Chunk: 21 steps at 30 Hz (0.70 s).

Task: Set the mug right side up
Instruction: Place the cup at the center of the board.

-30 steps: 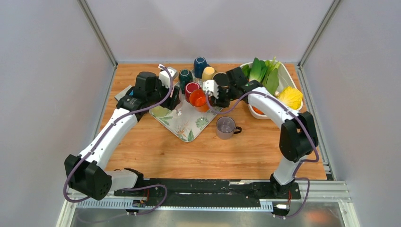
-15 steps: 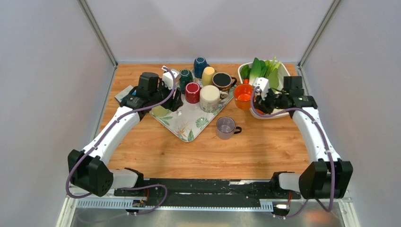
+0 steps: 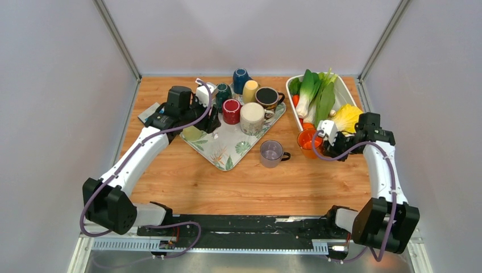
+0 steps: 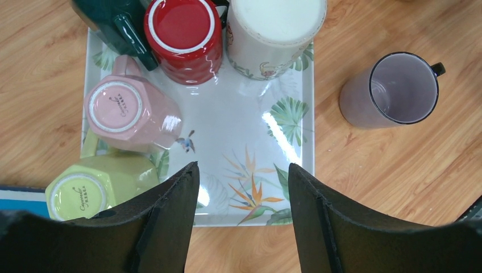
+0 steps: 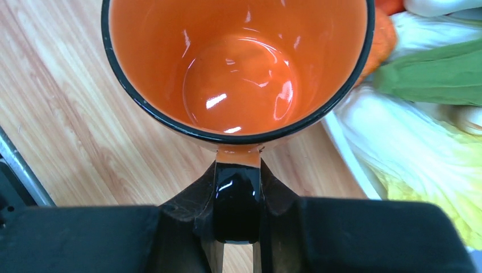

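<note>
An orange mug point(image 3: 307, 139) with a black handle stands mouth up just over the wood, beside the near left corner of the vegetable basin. My right gripper point(image 3: 324, 142) is shut on that handle; in the right wrist view the mug point(image 5: 239, 74) shows its glossy empty inside, with the gripper point(image 5: 237, 187) clamping the handle. My left gripper point(image 3: 209, 121) hovers open over the floral tray point(image 3: 227, 149). In the left wrist view its gripper point(image 4: 244, 170) holds nothing, above the tray's near edge point(image 4: 250, 219). Upside-down pink point(image 4: 128, 114), yellow-green point(image 4: 94, 187) and red point(image 4: 183, 34) mugs sit nearby.
A greyish-purple mug point(image 3: 271, 152) stands upright on the table right of the tray. A cream mug point(image 3: 252, 118), a dark mug point(image 3: 267, 98) and several others crowd the tray's far end. The white basin point(image 3: 348, 91) holds greens, cabbage and carrots.
My right arm has carried the orange mug from over the tray to the right and nearer, now mouth up beside the basin. The left arm has barely moved.
</note>
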{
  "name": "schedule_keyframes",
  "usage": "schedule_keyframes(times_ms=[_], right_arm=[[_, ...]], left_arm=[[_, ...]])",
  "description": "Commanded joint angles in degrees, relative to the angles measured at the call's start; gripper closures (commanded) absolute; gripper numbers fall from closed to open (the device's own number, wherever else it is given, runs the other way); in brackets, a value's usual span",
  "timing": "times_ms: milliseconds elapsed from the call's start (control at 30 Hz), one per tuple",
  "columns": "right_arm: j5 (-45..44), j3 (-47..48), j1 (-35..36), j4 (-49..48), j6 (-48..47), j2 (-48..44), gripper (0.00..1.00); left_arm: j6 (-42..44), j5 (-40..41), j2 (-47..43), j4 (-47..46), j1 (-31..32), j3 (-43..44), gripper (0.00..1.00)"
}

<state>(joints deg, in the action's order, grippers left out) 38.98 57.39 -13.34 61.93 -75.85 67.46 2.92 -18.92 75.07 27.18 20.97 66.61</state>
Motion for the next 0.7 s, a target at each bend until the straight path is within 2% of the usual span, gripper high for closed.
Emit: schedule_keyframes(times_ms=[0, 233, 433, 667], right_arm=[[2.9, -1.9, -0.3, 0.5, -10.2, 0.4, 1.0], [1.5, -7.1, -0.3, -4.1, -12.6, 4.5, 1.0], [2.2, -7.9, -0.2, -9.7, -11.3, 8.8, 1.0], [-0.7, -7.9, -0.2, -11.4, -12.0, 11.9, 1.0]], left_arm=[[1.6, -0.5, -1.5, -1.1, -0.2, 1.8, 0.34], [3.0, -0.1, -2.6, -0.9, -0.2, 1.1, 0.34], [3.7, -0.1, -2.7, -0.7, -0.3, 1.3, 0.34], [4.4, -0.7, -2.9, 0.2, -0.2, 1.7, 0.34]])
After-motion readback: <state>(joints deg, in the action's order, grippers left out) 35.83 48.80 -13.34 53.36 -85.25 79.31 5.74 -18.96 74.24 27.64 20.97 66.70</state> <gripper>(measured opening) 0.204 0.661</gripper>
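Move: The right hand holds the upright orange mug by its handle. The free spot of board meant for it lies about 5 cm left, 2 cm ahead and 13 cm below that hand. The grey mug stands roughly 17 cm to its left, level with it; the vegetable basket's middle is some 18 cm ahead and 1 cm right. From the left hand, that spot is about 34 cm right, 8 cm back and 20 cm below. Still pinching the handle, the right hand lowers the orange mug some 8 cm towards the free board. ##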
